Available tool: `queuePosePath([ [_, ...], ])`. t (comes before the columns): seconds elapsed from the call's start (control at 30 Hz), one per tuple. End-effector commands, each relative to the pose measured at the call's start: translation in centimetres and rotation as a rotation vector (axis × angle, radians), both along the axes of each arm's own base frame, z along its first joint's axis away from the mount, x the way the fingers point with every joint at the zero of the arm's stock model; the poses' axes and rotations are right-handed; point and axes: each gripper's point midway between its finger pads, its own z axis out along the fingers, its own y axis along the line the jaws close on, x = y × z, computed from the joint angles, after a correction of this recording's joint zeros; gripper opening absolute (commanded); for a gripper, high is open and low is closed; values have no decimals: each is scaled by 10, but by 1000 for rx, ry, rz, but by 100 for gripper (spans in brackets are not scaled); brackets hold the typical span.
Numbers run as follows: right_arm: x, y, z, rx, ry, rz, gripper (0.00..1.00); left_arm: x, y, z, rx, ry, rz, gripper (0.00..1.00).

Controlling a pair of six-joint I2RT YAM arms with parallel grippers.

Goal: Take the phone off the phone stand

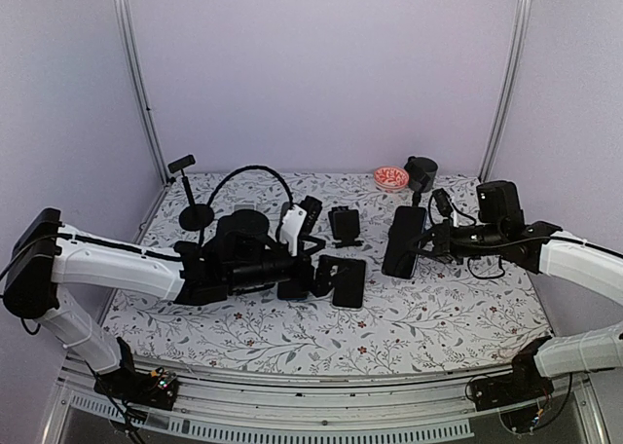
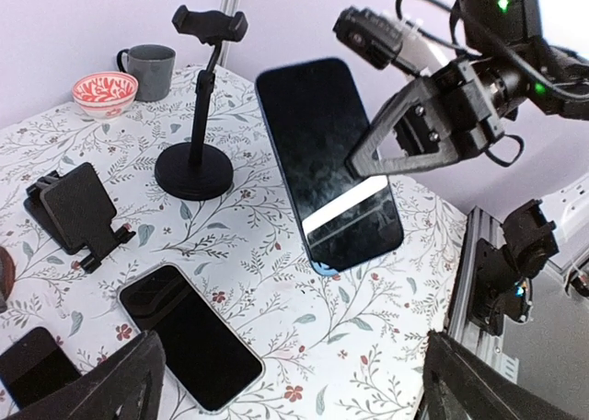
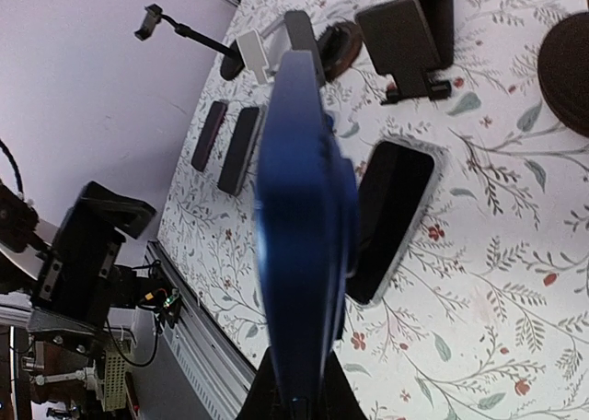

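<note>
The phone (image 1: 404,240), in a blue case, hangs tilted above the table with my right gripper (image 1: 425,238) shut on its right edge. From the left wrist its dark screen (image 2: 327,162) faces me and the right gripper's fingers (image 2: 405,134) clamp its side. The right wrist view shows it edge-on (image 3: 304,227), rising out of the right gripper (image 3: 299,406). A small black folding phone stand (image 1: 344,225) (image 2: 74,213) (image 3: 405,38) stands empty behind it. My left gripper (image 1: 326,274) (image 2: 285,392) is open and well above the table, holding nothing.
Another phone (image 1: 348,281) (image 2: 189,332) (image 3: 391,217) lies flat just off the left gripper. A tall clamp stand (image 2: 198,157) stands near a grey mug (image 1: 421,171) and red bowl (image 1: 390,177). A second tall stand (image 1: 190,205) is back left. Two more phones (image 3: 225,144) lie farther left.
</note>
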Motion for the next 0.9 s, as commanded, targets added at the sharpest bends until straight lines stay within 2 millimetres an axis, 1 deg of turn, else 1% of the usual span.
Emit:
queuePosePath([
  [0.0,-20,-9,-27,-41,102,71,0,0,6,24,-58,-53,-8,99],
  [0.13,-17,-14,-43,-66,163,83,0,2,9,23,-54,-54,1,99],
  [0.27,-6,-20,-56,-86,208,88,0,3,15,22,-62,-51,8,99],
  [0.4,4,-19,-68,-105,260,114,0,5,22,21,-68,-46,18,99],
  [0.57,16,-21,-89,-128,308,126,1,7,33,22,-85,-44,34,99],
  [0.7,20,-26,-106,-123,351,136,2,10,41,23,-96,-42,44,99],
  [0.87,25,-28,-118,-111,373,164,2,12,45,22,-109,-40,42,99],
])
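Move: The right hand still holds the phone. The bare table spot it is bound for is almost straight below, some 17 cm down and about 1 cm to the right. From this hand, a phone lies 12 cm left, level fore and aft; the emptied phone stand rises 15 cm straight ahead, and the folded stand sits 14 cm ahead, 13 cm left. From the open left hand, the spot is about 18 cm right, 5 cm ahead and well below. Keeping its pinch on the phone's right side, the right hand brings it down about 13 cm towards the bare cloth beside the row of phones, drifting a little right. On the way the wrist tips some 25 degrees, fingers pointing more steeply down, to lay the phone over. The left hand, open and empty, backs off about 4 cm leftward. ##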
